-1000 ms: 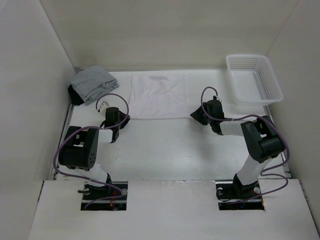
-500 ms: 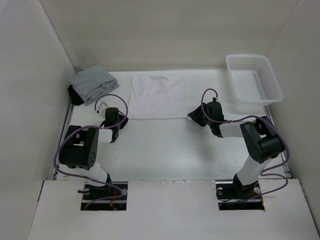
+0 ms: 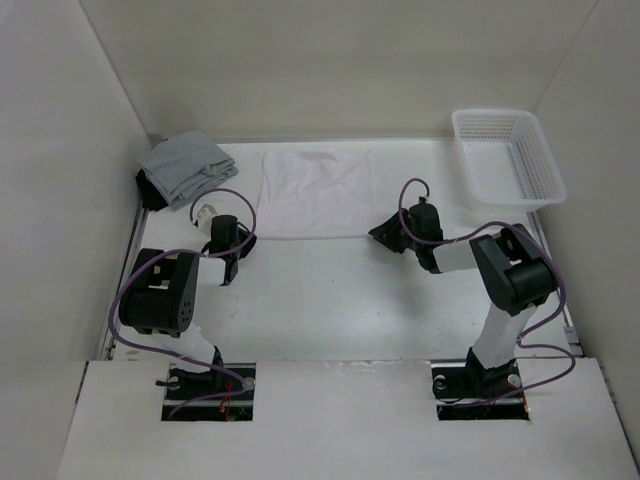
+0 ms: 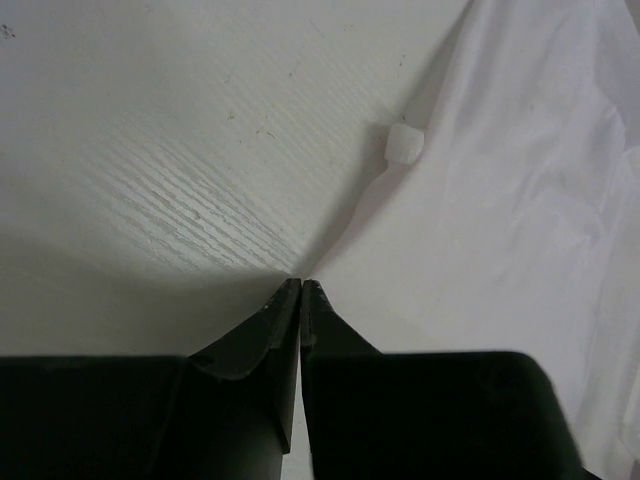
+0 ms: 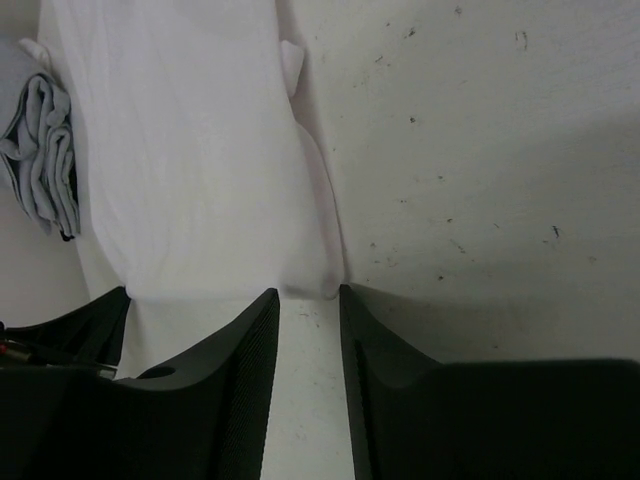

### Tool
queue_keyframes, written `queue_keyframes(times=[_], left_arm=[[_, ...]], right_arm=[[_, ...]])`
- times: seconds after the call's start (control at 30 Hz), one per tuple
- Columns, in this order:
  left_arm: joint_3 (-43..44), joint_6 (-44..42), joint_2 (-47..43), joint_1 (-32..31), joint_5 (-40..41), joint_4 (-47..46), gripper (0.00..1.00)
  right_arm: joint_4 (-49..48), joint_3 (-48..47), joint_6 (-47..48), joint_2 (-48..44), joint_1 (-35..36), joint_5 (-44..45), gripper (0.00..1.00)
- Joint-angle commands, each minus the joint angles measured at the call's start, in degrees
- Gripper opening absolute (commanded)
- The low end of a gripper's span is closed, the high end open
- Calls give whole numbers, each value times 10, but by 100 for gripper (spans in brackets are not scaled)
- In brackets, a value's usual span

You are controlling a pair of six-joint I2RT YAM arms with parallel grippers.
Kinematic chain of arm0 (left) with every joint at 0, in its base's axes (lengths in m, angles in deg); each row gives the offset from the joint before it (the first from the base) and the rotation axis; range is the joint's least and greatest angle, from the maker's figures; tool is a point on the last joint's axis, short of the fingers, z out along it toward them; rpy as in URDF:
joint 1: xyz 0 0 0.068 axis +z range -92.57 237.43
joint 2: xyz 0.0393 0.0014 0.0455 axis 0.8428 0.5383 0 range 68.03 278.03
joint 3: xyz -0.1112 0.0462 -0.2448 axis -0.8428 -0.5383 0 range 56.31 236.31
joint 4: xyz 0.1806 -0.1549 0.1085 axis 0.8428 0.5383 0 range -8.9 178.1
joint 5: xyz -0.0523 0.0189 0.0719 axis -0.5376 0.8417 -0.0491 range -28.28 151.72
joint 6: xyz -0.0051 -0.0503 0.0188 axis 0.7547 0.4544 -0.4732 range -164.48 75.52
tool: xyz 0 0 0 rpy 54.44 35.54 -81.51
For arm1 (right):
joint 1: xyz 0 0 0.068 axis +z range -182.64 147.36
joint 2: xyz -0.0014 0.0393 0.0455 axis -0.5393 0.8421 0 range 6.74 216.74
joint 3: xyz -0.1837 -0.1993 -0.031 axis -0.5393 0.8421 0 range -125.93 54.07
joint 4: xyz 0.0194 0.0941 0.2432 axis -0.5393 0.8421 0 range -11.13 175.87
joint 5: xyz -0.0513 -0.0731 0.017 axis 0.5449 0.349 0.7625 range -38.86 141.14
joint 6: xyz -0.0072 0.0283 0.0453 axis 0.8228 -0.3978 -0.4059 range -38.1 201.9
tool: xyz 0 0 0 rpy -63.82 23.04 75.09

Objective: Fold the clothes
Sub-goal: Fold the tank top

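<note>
The clothes (image 3: 318,192) are one white garment lying flat as a rectangle at the back middle of the table. My left gripper (image 3: 241,243) is at its near-left corner. In the left wrist view the jaws (image 4: 301,284) are shut, and the corner of the clothes (image 4: 520,230) runs into their tips. My right gripper (image 3: 384,232) is at the near-right corner. It stands open (image 5: 307,292), low over the table, with the corner of the clothes (image 5: 190,170) just ahead of the gap between its fingers.
A grey cloth bundle (image 3: 185,168) with a dark edge lies at the back left, also in the right wrist view (image 5: 45,150). A white lattice basket (image 3: 507,158) stands at the back right. A small white tab (image 4: 404,142) sits at the garment's edge. White walls enclose the table.
My left gripper has shut at the near-left corner. My right gripper has slid a little left, up to the near-right corner. The garment lies as before.
</note>
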Motion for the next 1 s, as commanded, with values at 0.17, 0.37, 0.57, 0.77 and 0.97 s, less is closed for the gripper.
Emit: queue_keyframes(times=[0.17,0.37,0.57,0.77,0.97], left_arm=[[-9,11,7,-3,1,-50,0],[-19,15,-14,-3,-6,-66,0],[-46,11,-166,-7,-18,-24,0],[-29,9,-467,-11,-63,172,0],[66,-15,-698,-38,-57,406,0]], right_arm=[[-23,-25,-19,19,3,45,20],[-36,-24,-13,8,4,51,3],[-28,31,13,-119,14,69,1],[136,74,87,-395,67,130,1],[410,4,147,-675,183,264,1]])
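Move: The tank top lies flat, its near left corner already pinched in the left hand; its middle is about 11 cm ahead and 16 cm right of that hand. Its near right corner sits between the right hand's half-open fingers, about 1 cm ahead and 1 cm below. The grey stack is some 18 cm ahead and 16 cm left of the left hand; the white basket is roughly 20 cm ahead and 35 cm right of the right hand. Right fingers pinch the near right corner, then both hands swing up nearly 30 cm and back about 12. ##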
